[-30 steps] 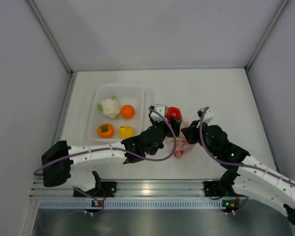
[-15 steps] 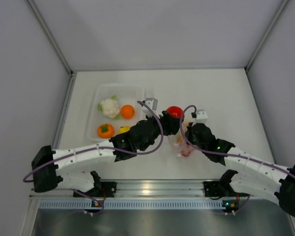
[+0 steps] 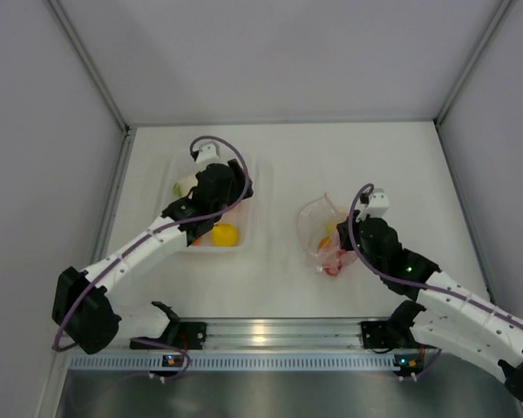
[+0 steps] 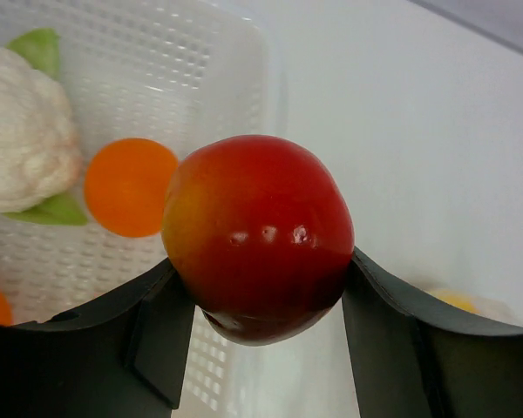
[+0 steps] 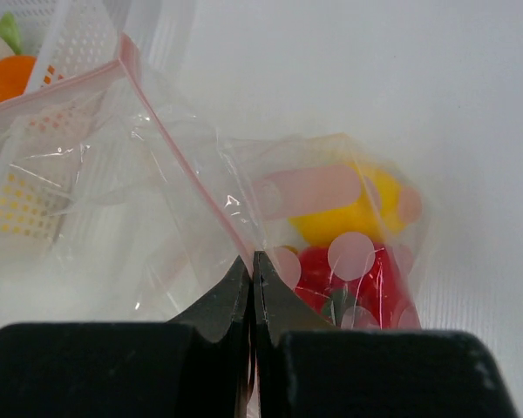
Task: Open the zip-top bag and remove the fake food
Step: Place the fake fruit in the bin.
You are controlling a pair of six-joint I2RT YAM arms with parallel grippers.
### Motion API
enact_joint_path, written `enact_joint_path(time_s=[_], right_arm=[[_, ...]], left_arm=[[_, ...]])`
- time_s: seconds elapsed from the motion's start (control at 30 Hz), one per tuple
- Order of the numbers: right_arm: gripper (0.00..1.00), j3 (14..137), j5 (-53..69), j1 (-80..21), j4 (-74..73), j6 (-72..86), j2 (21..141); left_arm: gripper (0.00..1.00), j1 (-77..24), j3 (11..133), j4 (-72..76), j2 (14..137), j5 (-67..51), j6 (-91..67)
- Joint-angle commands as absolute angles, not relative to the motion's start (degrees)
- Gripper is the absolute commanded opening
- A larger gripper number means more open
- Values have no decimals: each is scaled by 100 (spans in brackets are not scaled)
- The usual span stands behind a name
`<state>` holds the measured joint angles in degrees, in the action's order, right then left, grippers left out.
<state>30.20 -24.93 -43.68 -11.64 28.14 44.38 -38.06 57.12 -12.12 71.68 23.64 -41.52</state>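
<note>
In the left wrist view my left gripper [image 4: 261, 266] is shut on a glossy red tomato [image 4: 257, 231], held above the right edge of the white tray [image 4: 218, 78]. A white cauliflower [image 4: 22, 139] and an orange [image 4: 129, 185] lie in the tray below it. From above, the left gripper [image 3: 223, 193] hangs over the tray [image 3: 254, 218], where a yellow lemon [image 3: 224, 233] also shows. The clear zip-top bag [image 3: 315, 228] lies mid-table with its pink-edged mouth open. My right gripper [image 5: 254, 261] is shut on its edge. A lemon [image 5: 353, 213] and a red pepper [image 5: 370, 283] remain inside.
The tray sits at the back left of the white table [image 3: 366, 165]. Grey walls close the table in on three sides. A metal rail [image 3: 270, 335] carrying both arm bases runs along the near edge.
My left arm has swung left and back, carrying the red tomato from over the bag to over the tray. The right gripper has kept hold of the bag.
</note>
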Motion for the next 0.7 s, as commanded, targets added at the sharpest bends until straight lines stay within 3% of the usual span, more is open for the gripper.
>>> enact_joint_path(time_s=[0.0,0.23,0.3,0.53,0.67], right_arm=[[0,3313,-2663,-4307,-1318,2742,4044],[0,3480,-2531,-4307,-1617,2646,3920],[0,3489,-2522,-4307,-1643,2584,3911],[0,3533,-2549,-4307,-1731,2461,3867],[0,3568,-2523,-4307,-1740,2452,3885]], left_arm=[[0,-3289,6072,-1678,7786,2310,-3640],[1,-2611,6750,-1696,9236,2329,-3340],[6,-2549,6855,-1679,9334,2285,-3340],[98,-2549,6935,-1688,9255,2302,-3436],[98,-2549,6812,-1696,8878,2382,-3445]])
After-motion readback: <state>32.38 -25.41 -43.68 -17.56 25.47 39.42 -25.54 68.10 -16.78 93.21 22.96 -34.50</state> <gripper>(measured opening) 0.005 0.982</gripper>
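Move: The left hand still holds the fake tomato over the bin's right side; the empty far part of the bin lies about 10 cm ahead, 5 cm left and 15 cm below. The orange is roughly 4 cm ahead and 6 left, the cauliflower 7 ahead and 16 left, the lemon 6 back and 7 left, all some 14 cm lower. From the right hand, that empty part is about 20 cm ahead, 33 left and 10 below. Forward, down and to the left, about 8, 8 and 6 cm, the left arm swiftly carries the held tomato into place over the far part of the bin, tipping and rolling some 20 degrees so the fingers point more steeply down. There it stops, then opens the fingers wide to let go. The right hand rises a little, still pinching the bag. ##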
